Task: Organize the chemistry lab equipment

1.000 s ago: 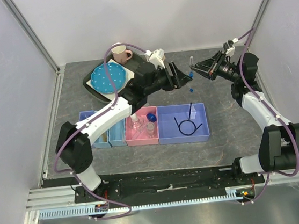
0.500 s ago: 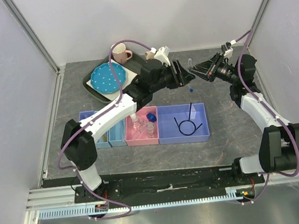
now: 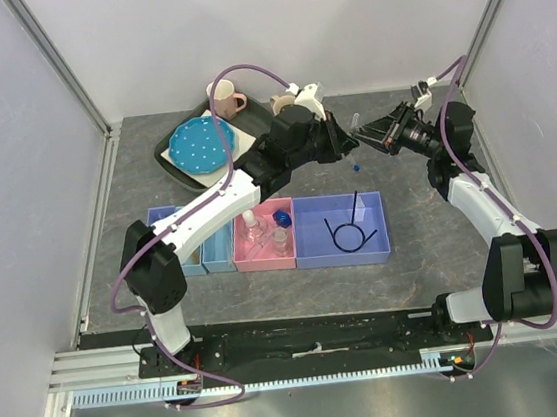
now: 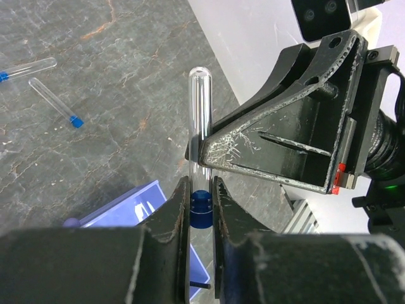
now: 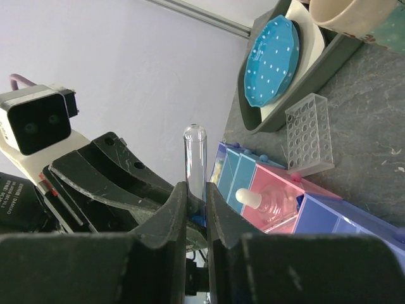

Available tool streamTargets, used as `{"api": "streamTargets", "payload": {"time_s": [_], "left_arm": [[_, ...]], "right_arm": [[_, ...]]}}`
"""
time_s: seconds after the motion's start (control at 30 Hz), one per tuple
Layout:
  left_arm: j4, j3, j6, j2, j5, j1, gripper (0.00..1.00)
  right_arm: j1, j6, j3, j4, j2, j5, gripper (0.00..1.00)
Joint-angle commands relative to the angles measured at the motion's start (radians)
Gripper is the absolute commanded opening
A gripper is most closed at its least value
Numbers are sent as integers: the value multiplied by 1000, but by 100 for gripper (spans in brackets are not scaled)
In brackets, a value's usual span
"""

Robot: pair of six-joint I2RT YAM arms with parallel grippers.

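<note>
A clear blue-capped test tube [image 4: 200, 114] is held up in the air between both arms. My right gripper [image 5: 196, 196] is shut on its glass body [image 5: 195, 155]. My left gripper [image 4: 201, 206] is shut on the blue cap [image 4: 201, 210] at its lower end. In the top view the two grippers meet nose to nose at the back of the table, left gripper [image 3: 344, 142] and right gripper [image 3: 365, 132], with the tube [image 3: 356, 117] sticking up between them. Two more blue-capped tubes [image 4: 56, 101] lie on the table beneath.
A row of bins sits mid-table: a pink bin [image 3: 246, 257] with small clear bottles and a purple bin [image 3: 313, 250] with a black looped wire [image 3: 345, 231]. A dark tray [image 3: 255, 119] at back left carries a blue dotted plate [image 3: 199, 144] and pink mug [image 3: 225, 100]. A clear welled tray [image 5: 309, 133] stands beside it.
My left gripper has reached right toward the right gripper and closed its jaws on the tube's blue cap. The right gripper has kept its grip and barely moved.
</note>
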Motion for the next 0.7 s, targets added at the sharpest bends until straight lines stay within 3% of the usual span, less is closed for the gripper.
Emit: {"api": "streamTargets", "payload": {"time_s": [0.0,0.17,0.3,0.33,0.37,0.4,0.5,0.57,0.67], "left_arm": [[-23,7,92,-20,-40,5,2],[-29,-58,141,-91,-3,19,2],[-55,-147,158,-177,97,61,2],[-67,-176,168,-191,162,67,2],[-83,-189,178,-230,186,74,2],[-118,-216,188,-247,233,74,2],[-172,-278,227,-326,342,87,2],[-198,-310,227,-376,402,103,2],[-254,-361,231,-424,523,125,2]], "right_arm": [[0,-95,27,-31,-19,-3,21],[24,-322,93,-196,-24,-72,38],[21,-700,165,-377,-27,-190,67],[15,-789,192,-516,-18,-268,74],[12,-889,265,-621,3,-283,98],[11,-1174,312,-872,14,-283,98],[12,-1518,472,-1228,56,-162,98],[15,-1724,507,-1292,50,-87,98],[21,-1998,449,-1310,-19,-108,98]]}}
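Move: The blue-capped test tube is already gripped by both hands, upright: its cap is in the left fingers, with its middle roughly 3 cm above the left hand and 1 cm above the right. From the left hand, the pink bin is about 23 cm left, 11 back, 25 below; the purple bin about 6 left, 11 back; the clear rack some 25 left, 4 ahead. Two loose tubes lie about 8 and 12 cm straight ahead of either hand. The test tube passes over to the left hand: the right fingers open wide and come off the glass, that hand drawing back about 3 cm as its wrist rolls strongly and the fingertips dip. The left keeps its pinch on the cap, sinks some 3 cm, then swings left and back about 10 cm, rising slightly and turning clockwise, over the purple bin towards the pink bin. ##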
